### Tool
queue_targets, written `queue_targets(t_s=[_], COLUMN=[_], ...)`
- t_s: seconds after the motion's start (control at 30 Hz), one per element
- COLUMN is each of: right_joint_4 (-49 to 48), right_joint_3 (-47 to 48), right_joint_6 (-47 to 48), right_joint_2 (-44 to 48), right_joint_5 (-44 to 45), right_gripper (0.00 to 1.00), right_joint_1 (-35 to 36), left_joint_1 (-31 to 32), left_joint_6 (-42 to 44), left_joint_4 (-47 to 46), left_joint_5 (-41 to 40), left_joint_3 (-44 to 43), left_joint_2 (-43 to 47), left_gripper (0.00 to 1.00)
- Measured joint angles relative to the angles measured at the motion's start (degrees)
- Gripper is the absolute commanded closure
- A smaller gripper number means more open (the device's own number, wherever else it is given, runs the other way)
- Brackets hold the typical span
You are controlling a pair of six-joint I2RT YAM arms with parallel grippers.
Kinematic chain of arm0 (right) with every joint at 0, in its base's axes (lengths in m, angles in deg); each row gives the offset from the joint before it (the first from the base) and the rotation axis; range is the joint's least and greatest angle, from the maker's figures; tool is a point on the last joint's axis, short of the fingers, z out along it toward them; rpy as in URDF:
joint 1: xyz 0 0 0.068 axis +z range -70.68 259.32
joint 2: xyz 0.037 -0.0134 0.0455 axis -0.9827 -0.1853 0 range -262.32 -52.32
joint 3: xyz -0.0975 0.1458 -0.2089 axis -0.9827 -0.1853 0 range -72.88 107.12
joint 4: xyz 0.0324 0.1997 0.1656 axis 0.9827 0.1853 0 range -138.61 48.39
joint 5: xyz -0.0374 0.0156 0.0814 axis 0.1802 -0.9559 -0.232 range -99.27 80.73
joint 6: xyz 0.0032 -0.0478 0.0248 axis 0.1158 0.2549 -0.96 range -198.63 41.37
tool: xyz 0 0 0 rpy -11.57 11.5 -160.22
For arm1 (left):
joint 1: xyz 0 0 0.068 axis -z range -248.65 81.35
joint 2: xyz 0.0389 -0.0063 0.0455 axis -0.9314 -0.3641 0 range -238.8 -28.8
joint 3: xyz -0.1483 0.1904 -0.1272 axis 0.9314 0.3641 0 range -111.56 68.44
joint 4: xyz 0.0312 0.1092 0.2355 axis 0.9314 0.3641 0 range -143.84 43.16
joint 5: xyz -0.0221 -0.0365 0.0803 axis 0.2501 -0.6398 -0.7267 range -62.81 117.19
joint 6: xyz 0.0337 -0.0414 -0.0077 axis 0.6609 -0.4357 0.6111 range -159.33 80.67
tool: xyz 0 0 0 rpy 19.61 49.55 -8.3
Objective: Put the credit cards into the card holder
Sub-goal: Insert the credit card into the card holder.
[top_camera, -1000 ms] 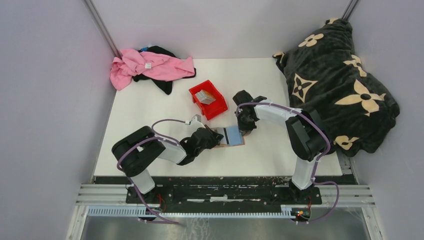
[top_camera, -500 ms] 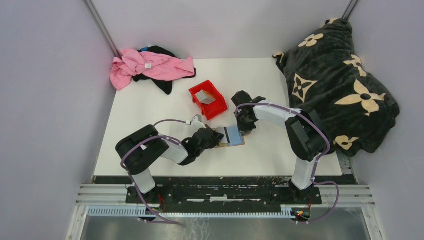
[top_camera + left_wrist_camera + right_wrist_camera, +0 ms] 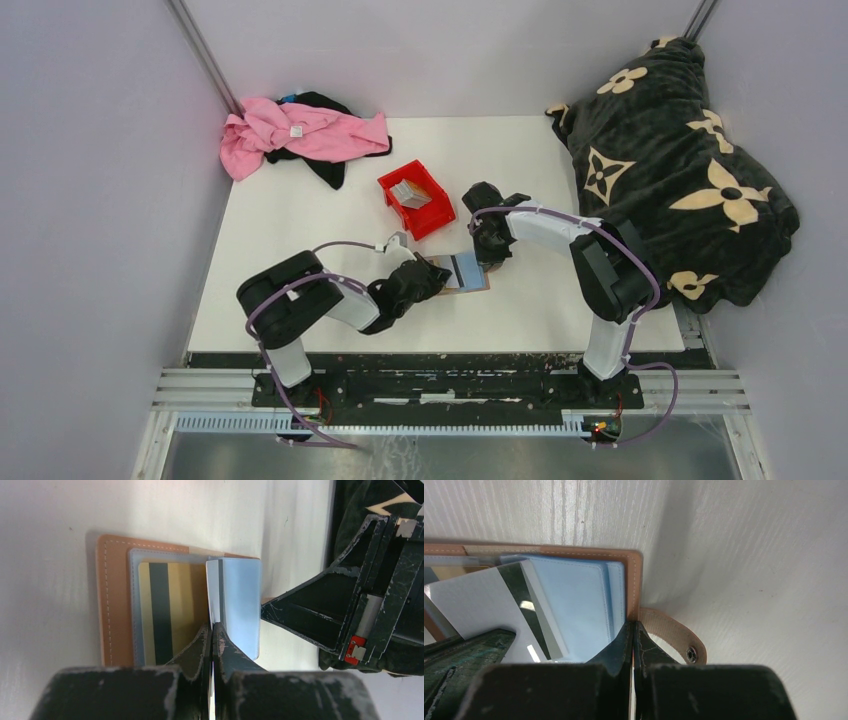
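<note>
The tan card holder lies open on the white table, its stitched edge showing in the left wrist view. A gold credit card with a dark stripe sits in its clear left pocket. My left gripper is shut on a thin grey credit card, held on edge over the holder's middle beside the bluish sleeves. My right gripper is shut on the holder's right edge, next to the snap tab. From above, the left gripper and the right gripper flank the holder.
A red bin with several grey cards stands just behind the holder. Pink and black clothes lie at the back left. A dark flowered blanket covers the table's right side.
The left arm's elbow has drifted slightly to the right. Both grippers stay shut where they were, and the holder has not moved.
</note>
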Motion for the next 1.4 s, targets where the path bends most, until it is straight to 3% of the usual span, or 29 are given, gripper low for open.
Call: queue_targets(t_s=[0.5, 0.9, 1.17, 1.4], right_joint_4=[0.31, 0.7, 0.81, 1.09], right_joint_3=[0.28, 0.66, 0.76, 1.03], right_joint_6=[0.0, 0.17, 0.17, 0.09], right_joint_2=[-0.22, -0.44, -0.48, -0.74], right_joint_5=[0.28, 0.83, 0.83, -0.26], right_gripper=[0.99, 0.99, 0.99, 0.99], right_joint_1=[0.15, 0.52, 0.55, 1.25], left_joint_1=[1.7, 1.86, 2.51, 3.37], left_joint_6=[-1.07, -0.96, -0.92, 0.37], left_joint_4=[-1.33, 2.6, 11.43, 21.75], left_joint_5=[-0.7, 1.11, 1.66, 0.63], left_joint_3=[0.66, -4.7, -6.1, -6.34], left_joint_2=[-0.61, -3.23, 1.14, 6.19], left_gripper=[0.96, 0.55, 0.47, 0.46])
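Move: The blue sleeve on the card holder's right side, where the white card is going, lies about 3 cm to the right of the left hand and 1 cm ahead, some 1 cm below; the left fingers still pinch the white card. The gold card is roughly 2 cm to this hand's left, level with it and 2 cm below. The red tray stands about 13 cm ahead and 6 cm left. From the right fingertips, shut on the holder's right edge, the sleeve lies about 3 cm left. The white card, still pinched at first, is drawn back about 1 cm by the left hand. That hand then goes some 2 cm right over the blue sleeve while its fingers part to about half open and let go, and finally draws back and left about 2 cm each way, its left side tilting up slightly. The right hand's shut tips stay on the holder's right edge, easing barely 1 cm left and back at the end. ##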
